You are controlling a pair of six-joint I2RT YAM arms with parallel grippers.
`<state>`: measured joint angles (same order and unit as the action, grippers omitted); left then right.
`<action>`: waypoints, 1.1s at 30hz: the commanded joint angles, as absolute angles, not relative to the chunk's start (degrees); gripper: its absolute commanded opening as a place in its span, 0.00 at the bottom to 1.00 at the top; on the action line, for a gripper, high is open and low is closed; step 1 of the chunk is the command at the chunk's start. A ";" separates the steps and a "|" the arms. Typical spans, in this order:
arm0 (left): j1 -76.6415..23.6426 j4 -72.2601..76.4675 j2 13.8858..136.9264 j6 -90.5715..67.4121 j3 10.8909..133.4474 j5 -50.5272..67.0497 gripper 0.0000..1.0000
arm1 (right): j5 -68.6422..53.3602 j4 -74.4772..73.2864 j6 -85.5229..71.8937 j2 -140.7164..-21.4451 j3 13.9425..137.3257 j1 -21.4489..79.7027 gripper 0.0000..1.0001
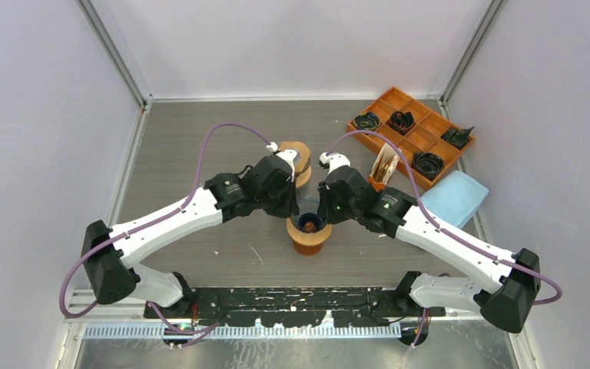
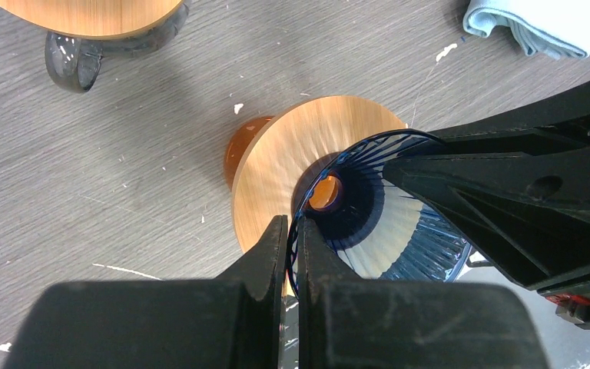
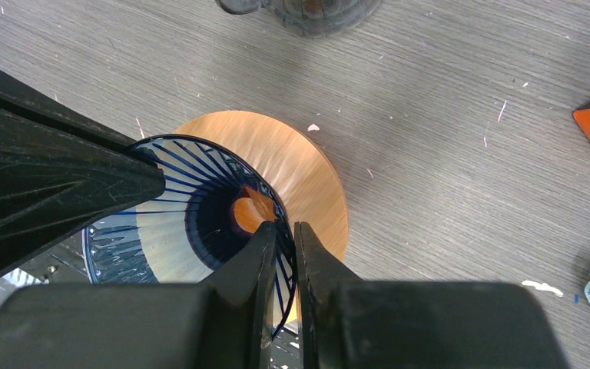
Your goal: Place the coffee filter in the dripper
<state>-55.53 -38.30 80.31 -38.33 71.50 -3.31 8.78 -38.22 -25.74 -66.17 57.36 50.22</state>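
The dripper is a clear blue ribbed cone resting in a round wooden collar on an amber stand. My left gripper is shut on the dripper's left rim, one finger inside and one outside. My right gripper is pinched shut on the opposite rim of the dripper in the same way. Brown paper coffee filters stand in an orange holder to the right of the right wrist. A pale band shows inside the cone; I cannot tell what it is.
A second glass vessel with a wooden collar and a clear handle stands just behind the dripper. An orange compartment tray holding dark objects sits at the back right. A folded light blue cloth lies in front of it. White walls enclose the table.
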 commanded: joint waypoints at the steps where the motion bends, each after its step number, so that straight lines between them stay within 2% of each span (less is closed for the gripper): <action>1: -56.88 -41.24 82.68 -36.52 68.62 -4.88 0.02 | 11.16 -41.22 -24.28 -70.19 53.78 51.59 0.14; 16: -56.87 -41.24 80.95 -37.15 73.85 -8.23 0.14 | 11.96 -41.48 -26.57 -66.53 61.12 51.50 0.30; 33: -56.76 -41.00 75.66 -36.52 74.82 -10.61 0.59 | 12.03 -42.67 -28.37 -63.95 67.79 51.50 0.50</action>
<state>-56.66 -41.25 79.37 -37.10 72.01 -8.69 10.94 -42.70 -27.55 -65.98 63.26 51.27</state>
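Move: My left hand pinches the far left of the blue dripper's rim: the dripper's middle lies about 3 cm to its right, 2 cm back and 3 cm below. My right hand grips the far right, with that middle about 3 cm left, 2 cm back, 3 cm below. The wooden collar on the amber carafe is directly beneath. From my left hand the glass server stands roughly 12 cm ahead; from my right, the orange box is some 11 cm ahead and 13 cm right. I let go of the blue dripper's rim with both hands, spreading each pair of fingers to roughly half open. My left hand stays almost in place at first, then eases about 1.5 cm left, away from the dripper's middle; my right hovers at the rim and, once its fingers are parted, lifts about 3 cm. ##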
